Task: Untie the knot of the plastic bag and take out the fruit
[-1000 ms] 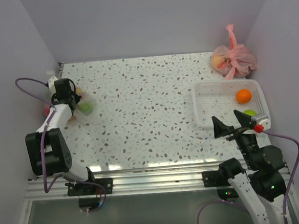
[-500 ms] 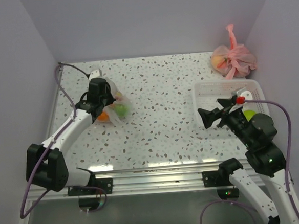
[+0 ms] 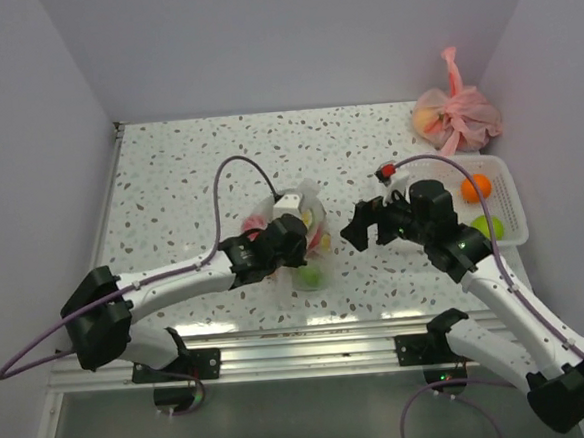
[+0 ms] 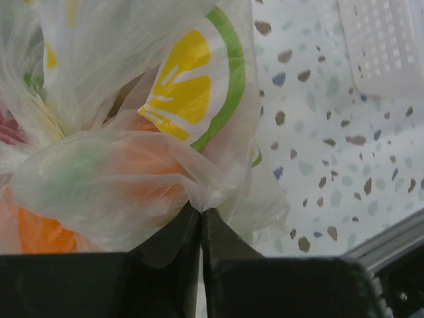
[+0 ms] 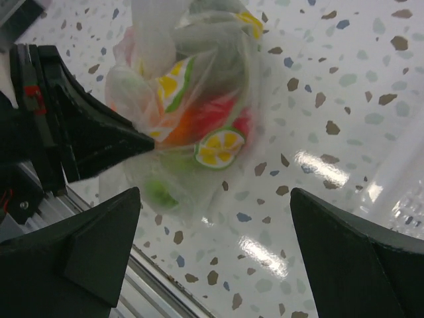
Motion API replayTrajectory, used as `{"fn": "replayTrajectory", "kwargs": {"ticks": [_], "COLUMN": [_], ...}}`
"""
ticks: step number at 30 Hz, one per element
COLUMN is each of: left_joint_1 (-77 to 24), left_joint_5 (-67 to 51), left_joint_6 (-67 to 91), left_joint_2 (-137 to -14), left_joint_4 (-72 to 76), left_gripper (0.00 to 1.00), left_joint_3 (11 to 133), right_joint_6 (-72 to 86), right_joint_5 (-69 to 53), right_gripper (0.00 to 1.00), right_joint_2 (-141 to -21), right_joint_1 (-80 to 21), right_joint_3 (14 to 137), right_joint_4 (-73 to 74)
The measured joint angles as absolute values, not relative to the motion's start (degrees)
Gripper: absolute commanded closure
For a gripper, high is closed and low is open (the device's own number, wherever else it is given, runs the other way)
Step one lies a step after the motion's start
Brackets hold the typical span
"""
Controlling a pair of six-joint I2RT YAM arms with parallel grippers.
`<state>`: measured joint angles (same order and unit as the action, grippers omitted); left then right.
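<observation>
The plastic bag (image 3: pixel 311 228) is thin and clear with yellow citrus-slice prints, and sits near the table's front middle. Through it I see the fruit: orange (image 4: pixel 46 228), green (image 5: pixel 156 192) and red (image 5: pixel 225 109) pieces. The bag's twisted neck, where the knot is, rises as a whitish tail (image 5: pixel 154 33). My left gripper (image 3: pixel 296 244) is shut on a fold of the bag's side (image 4: pixel 200 207). My right gripper (image 3: pixel 351 225) stands wide open just right of the bag, fingers (image 5: pixel 99 245) either side of bare tabletop, touching nothing.
A white basket (image 3: pixel 506 196) at the right edge holds an orange fruit (image 3: pixel 476 187) and a green one (image 3: pixel 488 227). A tied pink bag (image 3: pixel 455 115) lies in the far right corner. The table's metal front rail (image 5: pixel 165 291) runs close below the bag.
The left arm has carried the bag from the far left wall to the front middle. The right arm has swung from the right front towards the bag, still open.
</observation>
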<state>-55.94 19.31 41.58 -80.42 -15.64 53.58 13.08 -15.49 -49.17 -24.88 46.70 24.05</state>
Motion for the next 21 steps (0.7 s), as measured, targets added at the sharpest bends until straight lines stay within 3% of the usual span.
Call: {"fn": "replayTrajectory", "kwargs": {"ticks": [3, 6, 10, 13, 21], "left_joint_1": [-61.04, -63.72, -64.10, -64.10, -57.49], "left_joint_5": [19.70, 19.92, 20.49, 21.15, 15.25], "left_joint_6": [43.57, 44.69, 45.58, 45.87, 45.34], "left_joint_2": [-82.83, -83.48, -80.97, -76.16, -62.78], "left_joint_4": [-15.57, -16.62, -19.00, -21.10, -22.85], "left_gripper": [0.66, 0.35, 0.18, 0.13, 0.16], "left_joint_3": [53.60, 53.95, 56.21, 58.22, 60.12], "right_joint_6": [14.39, 15.53, 16.60, 16.93, 16.73], "right_joint_5": [-12.99, -10.68, -7.55, -5.28, 2.63], "right_gripper": [0.01, 0.01, 0.01, 0.01, 0.01], "right_joint_2": [-50.43, -51.81, -52.51, -53.49, -60.49], "right_joint_1": [-28.71, -31.22, -33.17, -35.09, -46.06], "right_joint_3": [45.80, 45.63, 45.89, 48.07, 58.22], "right_joint_4": [23.94, 23.99, 24.93, 26.83, 30.06]}}
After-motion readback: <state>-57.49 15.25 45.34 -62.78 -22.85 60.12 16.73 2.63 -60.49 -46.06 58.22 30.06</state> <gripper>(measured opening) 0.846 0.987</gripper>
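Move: My left fingers are still shut on the film at the near edge of the plastic bag. The bag's middle lies some 4 cm ahead of them, 3 cm to the left and 6 cm lower; its knot is about 5 cm ahead, 3 cm left and 3 cm below. The green fruit sits 6 cm back, 2 cm right, 9 cm down. From my open right hand the bag is roughly 16 cm left, 3 cm ahead, 16 cm below; the basket is 9 cm ahead, 25 cm right, 20 cm down. I draw my left hand back about 4 cm, some 3 cm right and slightly down, spreading its fingers wide to let go of the film, then lift it straight up some 15 cm over the bag, rolling its left side down and drifting left at the end. My right hand, still open, goes about 6 cm left towards the bag, dipping, then rising again. ##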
